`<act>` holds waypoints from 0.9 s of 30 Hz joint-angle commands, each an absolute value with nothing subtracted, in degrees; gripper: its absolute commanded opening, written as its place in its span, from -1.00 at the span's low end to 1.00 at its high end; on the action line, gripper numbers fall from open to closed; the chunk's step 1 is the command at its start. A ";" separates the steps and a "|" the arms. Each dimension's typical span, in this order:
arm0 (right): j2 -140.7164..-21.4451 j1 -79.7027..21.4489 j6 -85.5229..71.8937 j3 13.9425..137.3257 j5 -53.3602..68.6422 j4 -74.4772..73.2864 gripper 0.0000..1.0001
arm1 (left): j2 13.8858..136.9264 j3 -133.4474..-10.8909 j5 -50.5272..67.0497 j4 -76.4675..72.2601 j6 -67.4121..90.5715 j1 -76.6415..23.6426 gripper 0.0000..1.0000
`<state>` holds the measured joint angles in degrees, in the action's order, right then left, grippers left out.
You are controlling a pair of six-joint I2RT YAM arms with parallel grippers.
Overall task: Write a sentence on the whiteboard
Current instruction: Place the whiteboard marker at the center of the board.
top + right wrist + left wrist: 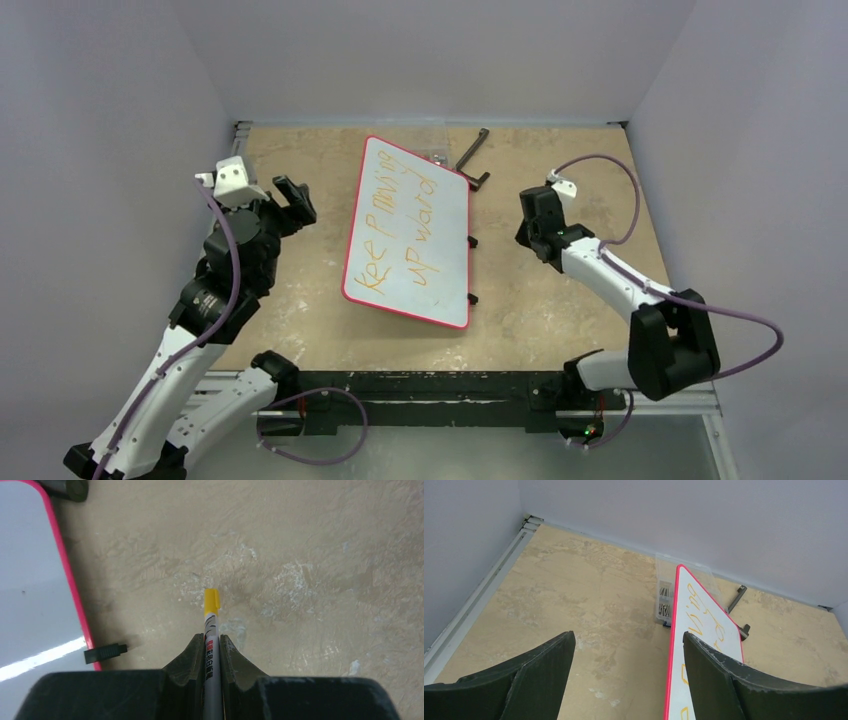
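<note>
The whiteboard point(440, 270) with its thin red frame lies tilted in the middle of the table. The sentence point(400, 225) is written on it in orange, in two lines, roughly "Keep moving upward". The board's left edge also shows in the left wrist view point(704, 625) and a corner in the right wrist view point(30, 580). My left gripper point(297, 198) is open and empty, left of the board; its fingers point(539, 665) frame bare table. My right gripper point(530, 235) is right of the board, shut on a white marker point(210, 630) with a yellow-orange end, held over bare table.
A black bent bracket point(475, 160) lies behind the board's far right corner. A clear plastic box of small parts point(669, 592) sits at the board's far end. Small black feet point(472, 298) stick out from the board's right edge. Grey walls close in the table.
</note>
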<state>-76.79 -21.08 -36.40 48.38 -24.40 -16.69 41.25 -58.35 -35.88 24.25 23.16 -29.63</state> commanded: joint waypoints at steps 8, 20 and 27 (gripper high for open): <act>-85.27 -18.26 -35.32 45.91 -18.36 -11.04 -1.00 | 41.72 -58.62 -34.78 22.32 21.43 -29.26 0.56; -83.80 -18.17 -35.31 43.35 -17.36 -10.14 -0.65 | 41.57 -58.62 -34.69 22.51 21.54 -29.15 0.56; -80.39 -18.19 -35.94 41.87 -17.76 -11.28 0.17 | 41.47 -58.80 -34.50 22.59 21.28 -29.07 0.56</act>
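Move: My right hand already holds the marker. The bare table spot I take it to is almost straight below, roughly 1 cm farther out and about 9 cm down. Level with that spot, the whiteboard's upper side clip is some 12 cm to my left; the written whiteboard's middle is about 27 cm left and 4 cm ahead, and the black handle 18 cm ahead, 11 cm left. From my left hand, the spot is about 51 cm right, 9 cm ahead and 33 cm below. I sink my right hand quickly, about 5 cm, towards the bare table right of the whiteboard, still pinching the marker, cap end forward. There I hold almost still, then open the fingers to about half and let go while the hand eases some 2 cm back and 2 cm lower, tipping slightly down. ##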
